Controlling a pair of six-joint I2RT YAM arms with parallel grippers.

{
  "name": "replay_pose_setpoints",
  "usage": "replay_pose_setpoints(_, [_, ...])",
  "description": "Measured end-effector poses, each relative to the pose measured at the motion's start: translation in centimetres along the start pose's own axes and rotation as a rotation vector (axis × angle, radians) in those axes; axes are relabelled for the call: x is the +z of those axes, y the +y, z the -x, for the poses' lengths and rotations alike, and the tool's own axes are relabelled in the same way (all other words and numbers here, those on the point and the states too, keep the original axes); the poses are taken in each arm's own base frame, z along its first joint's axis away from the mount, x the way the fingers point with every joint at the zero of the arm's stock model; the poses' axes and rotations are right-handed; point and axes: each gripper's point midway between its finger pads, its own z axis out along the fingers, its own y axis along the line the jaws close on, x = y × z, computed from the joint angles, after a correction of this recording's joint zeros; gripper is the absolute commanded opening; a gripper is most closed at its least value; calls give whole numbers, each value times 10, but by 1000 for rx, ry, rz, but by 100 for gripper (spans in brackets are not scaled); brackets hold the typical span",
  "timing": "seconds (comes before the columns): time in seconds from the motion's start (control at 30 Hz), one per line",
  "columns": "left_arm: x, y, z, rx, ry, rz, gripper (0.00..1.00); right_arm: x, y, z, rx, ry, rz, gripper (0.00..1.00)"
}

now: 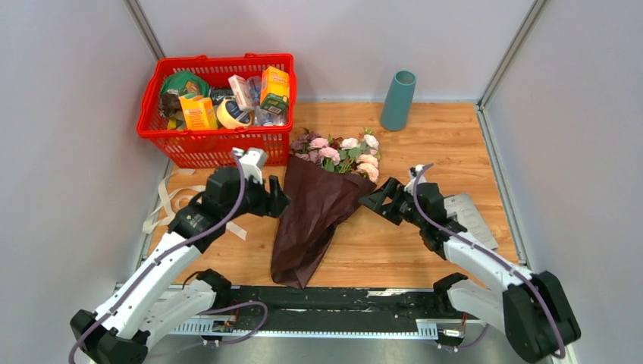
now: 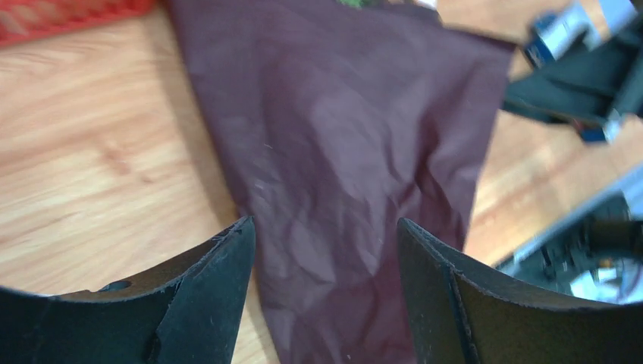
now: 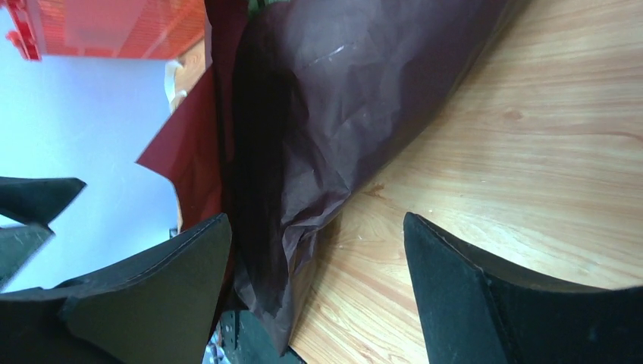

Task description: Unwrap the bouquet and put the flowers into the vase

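Observation:
The bouquet lies across the middle of the wooden table, its dark burgundy paper [image 1: 311, 220] tapering toward the near edge. The pink, cream and mauve flowers [image 1: 343, 154] stick out at its far end. My left gripper [image 1: 277, 202] stands open at the paper's left edge; in the left wrist view the crinkled paper [image 2: 341, 144] fills the space beyond the open left gripper [image 2: 326, 224]. My right gripper [image 1: 372, 202] is open at the paper's right edge, and in its wrist view the right gripper [image 3: 317, 216] has a fold of paper [image 3: 303, 152] next to one finger. The teal vase [image 1: 398, 100] stands upright at the back right.
A red basket [image 1: 155, 129] full of packets stands at the back left, close to the flower heads. A loose cream ribbon [image 1: 168, 199] lies on the table by my left arm. A grey ridged plate [image 1: 472, 216] lies under my right arm. Walls close in on three sides.

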Motion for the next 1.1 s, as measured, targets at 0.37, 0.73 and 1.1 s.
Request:
replay_pose_setpoints(0.37, [15,-66,-80,129,156,-223,77,45,7,-46,10,162,98,88])
replay_pose_setpoints(0.73, [14,-87,-86,231,110,-223,79,64,-1,-55,23,153,40,65])
replay_pose_setpoints(1.1, [24,-120,-109,427,162,-191,80,76,-11,-48,37,112,-11,22])
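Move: The wrapper's right edge, which the right hand goes for, lies about 6 cm to its left, 2 cm ahead and 6 cm below; the flowers are roughly 15 cm ahead and 10 cm left of this hand. For the left hand, the wrapper's lower right edge lies about 10 cm back, 10 cm to its right and some 19 cm below, with the flowers about 16 cm ahead and 13 cm to its right and the loose ribbon some 26 cm to its left, 2 cm ahead. The right hand slides left and sinks, about 6 cm each way, with open fingers to the wrapper's right edge just below the flowers, then eases a little forward while it closes and pinches the brown paper between its fingertips. Meanwhile the left hand, its fingers staying wide open, swings some 12 cm right and 9 cm back while sinking about 6 cm, turning roughly 25 degrees clockwise, to hang over the wrapper's lower right edge without touching it. ##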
